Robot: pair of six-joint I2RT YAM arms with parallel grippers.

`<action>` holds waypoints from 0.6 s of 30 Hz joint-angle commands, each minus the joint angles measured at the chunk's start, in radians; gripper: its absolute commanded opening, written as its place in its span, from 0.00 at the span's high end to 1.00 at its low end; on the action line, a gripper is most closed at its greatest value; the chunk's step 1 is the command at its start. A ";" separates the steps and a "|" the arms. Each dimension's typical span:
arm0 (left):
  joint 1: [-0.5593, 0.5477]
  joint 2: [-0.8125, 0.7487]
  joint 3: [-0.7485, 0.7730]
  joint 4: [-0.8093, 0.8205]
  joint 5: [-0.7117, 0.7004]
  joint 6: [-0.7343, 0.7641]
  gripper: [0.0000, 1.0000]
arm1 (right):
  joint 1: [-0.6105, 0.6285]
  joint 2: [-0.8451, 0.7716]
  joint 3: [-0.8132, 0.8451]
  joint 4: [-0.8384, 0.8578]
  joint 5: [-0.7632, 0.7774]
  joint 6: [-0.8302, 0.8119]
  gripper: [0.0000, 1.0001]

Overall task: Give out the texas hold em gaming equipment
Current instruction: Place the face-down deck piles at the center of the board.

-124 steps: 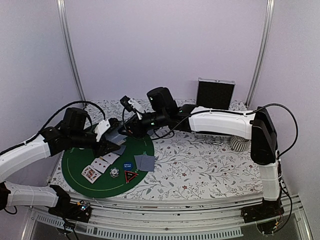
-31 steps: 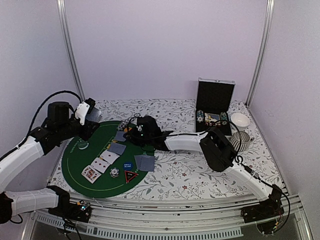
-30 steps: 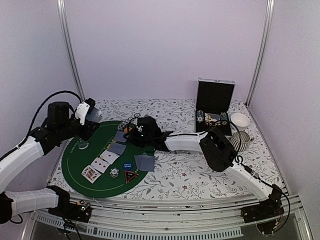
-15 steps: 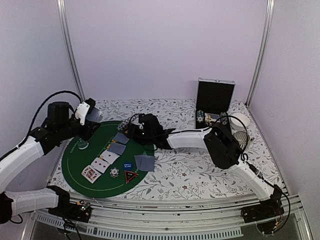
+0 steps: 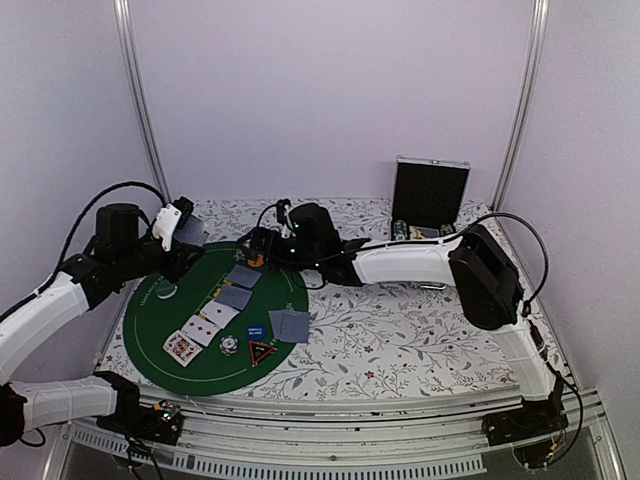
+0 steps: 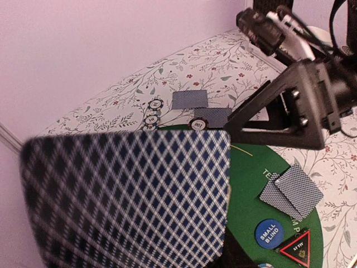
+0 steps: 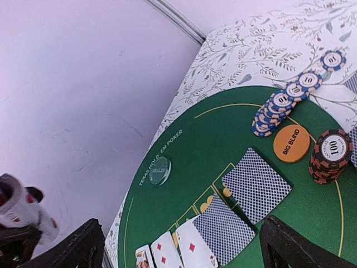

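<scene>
My left gripper [image 5: 183, 238] hovers over the left rim of the green poker mat [image 5: 160, 335], shut on a deck of grey-blue-backed playing cards [image 6: 128, 201] that hides its jaws. My right gripper [image 7: 181, 229] is open and empty above the mat's far edge. Beneath it lie two face-down cards [image 7: 256, 184], face-up cards [image 7: 189, 248], a fanned blue chip stack [image 7: 276, 109], the orange big-blind disc [image 7: 291, 143] and a red-black chip stack [image 7: 330, 155]. Nearer the front are a card pair [image 5: 290, 324], the blue small-blind disc [image 5: 255, 330] and the triangular marker [image 5: 262, 351].
A clear dealer button [image 7: 160, 170] lies on the mat's left side. The open silver-and-black case [image 5: 430, 188] stands at the back right. Two loose cards [image 6: 189, 99] and several chips [image 6: 152, 113] lie on the floral cloth beyond the mat.
My right gripper has opened wide and drawn back from the mat's far cards, its elbow swinging to the right. The left arm and its deck have risen a little and shifted sideways.
</scene>
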 commanded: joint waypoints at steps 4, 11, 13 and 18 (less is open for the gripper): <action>-0.010 0.054 -0.009 0.033 0.212 0.031 0.65 | -0.038 -0.374 -0.297 0.055 -0.031 -0.248 0.01; -0.197 0.249 0.105 -0.056 0.198 0.041 0.67 | -0.188 -0.761 -0.730 0.041 -0.009 -0.349 0.01; -0.216 0.308 0.133 -0.046 0.229 0.020 0.67 | -0.234 -0.867 -0.824 0.014 0.007 -0.379 0.01; -0.287 0.486 0.224 -0.035 0.244 0.029 0.67 | -0.301 -1.063 -0.940 -0.150 0.072 -0.495 0.01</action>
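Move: The left hand holds the deck; the open green right of the face-down community cards lies some 4 cm ahead, 12 cm right and 18 cm below. From that hand the near face-down card is about 4 cm ahead, 5 cm right, the upper one 9 cm ahead, 7 cm right, and the small blind 4 cm back, 10 cm right. The right hand has that green spot roughly 2 cm back, 1 cm right, 13 cm below. Left carries the deck about 12 cm right, sinking over the board; open right hand rises, retreating rightward. ##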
